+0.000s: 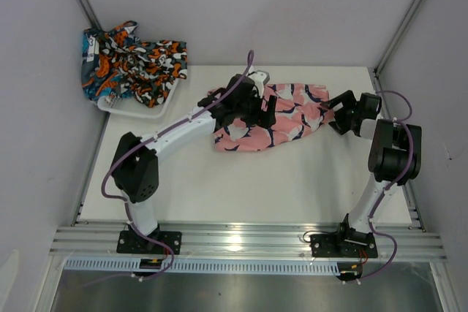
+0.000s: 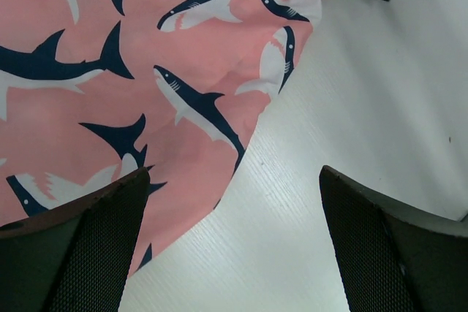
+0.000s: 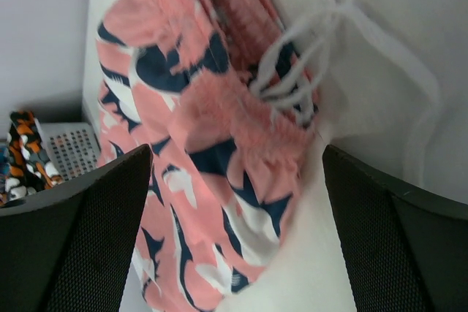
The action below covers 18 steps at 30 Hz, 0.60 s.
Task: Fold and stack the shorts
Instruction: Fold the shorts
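Note:
Pink shorts (image 1: 292, 118) printed with navy and white sharks lie spread at the back middle of the table. My left gripper (image 1: 265, 113) hovers open over their left half. In the left wrist view the pink shorts (image 2: 110, 71) fill the upper left, and bare table shows inside the left gripper (image 2: 234, 180). My right gripper (image 1: 334, 116) stands open at their right end. In the right wrist view the right gripper (image 3: 238, 158) frames the bunched waistband of the pink shorts (image 3: 197, 129) and a white drawstring (image 3: 300, 63). Two more patterned shorts (image 1: 135, 63) are heaped at the back left.
A white mesh basket (image 1: 139, 111) sits at the back left corner under the heap of black-orange and teal shorts, and the basket (image 3: 69, 147) also shows in the right wrist view. Grey walls and metal frame posts close in the table (image 1: 241, 188) on three sides.

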Available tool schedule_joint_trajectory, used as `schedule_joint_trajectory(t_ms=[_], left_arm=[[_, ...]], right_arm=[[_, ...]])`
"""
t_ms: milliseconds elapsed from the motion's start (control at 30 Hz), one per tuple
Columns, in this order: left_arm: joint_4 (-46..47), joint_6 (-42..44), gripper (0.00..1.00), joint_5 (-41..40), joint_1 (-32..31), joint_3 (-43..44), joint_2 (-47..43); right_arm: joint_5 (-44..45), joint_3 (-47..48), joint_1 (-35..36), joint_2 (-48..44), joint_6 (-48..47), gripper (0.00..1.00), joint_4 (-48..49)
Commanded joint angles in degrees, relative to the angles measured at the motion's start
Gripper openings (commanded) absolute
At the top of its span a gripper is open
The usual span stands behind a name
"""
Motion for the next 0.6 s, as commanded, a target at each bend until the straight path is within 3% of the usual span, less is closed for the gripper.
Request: schedule_joint_trajectory(t_ms=[0,200,300,433,500,533,567], left_arm=[[2.6,-1.2,0.99,-0.2,-1.0,-3.5,-8.6],[2.4,-0.7,0.99,-2.0,-1.0,-7.1,-12.5],[2.4,-0.2,0.99,-2.4,-1.0,-8.3,-13.3],[2.2,0.3,0.99,-3.1,-1.0,-9.5,-13.3],[1.9,0.4,0.99,-3.2,-1.0,-10.2,-13.3],[1.8,0.4,0.99,-3.4,-1.0,-10.4,-13.6],[2.1,0.4,0.99,-3.5,-1.0,-11.2,-13.9]], right_arm=[[2.4,3.5,0.1,3.8,2.1,0.99,5.0],[2.9,6.7,1.4,9.3,4.6,0.96,5.4],[3.0,6.3,2.1,10.6,5.8,0.74,7.5],[4.4,7.8,2.8,11.1,5.4,0.36,5.8],[4.9,9.2,3.0,11.0,3.9,0.24,4.5],[5.1,10.1,3.1,10.8,3.3,0.08,3.3],[5.2,10.2,3.3,10.4,2.2,0.0,3.1]])
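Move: The right gripper's target is the gathered waistband edge on the right side of the folded shorts, about 4 cm ahead of it, 1 cm to its left and 3 cm lower. The white drawstring lies some 3 cm beyond that spot, slightly right; the shorts' far right corner is about 10 cm beyond it. The shorts' middle is roughly 20 cm to the gripper's left. From the left gripper, the waistband edge is about 13 cm ahead, 21 cm right and well below. Slide the open right gripper forward about 4 cm with the waistband edge between its fingers, then sink 2.5 cm and close them, pinching the edge beside the drawstring. Meanwhile back the empty left gripper off by about 3 cm, drifting left as well, away from that edge; raise it some 4 cm, let it settle a little lower, and keep its fingers open. ##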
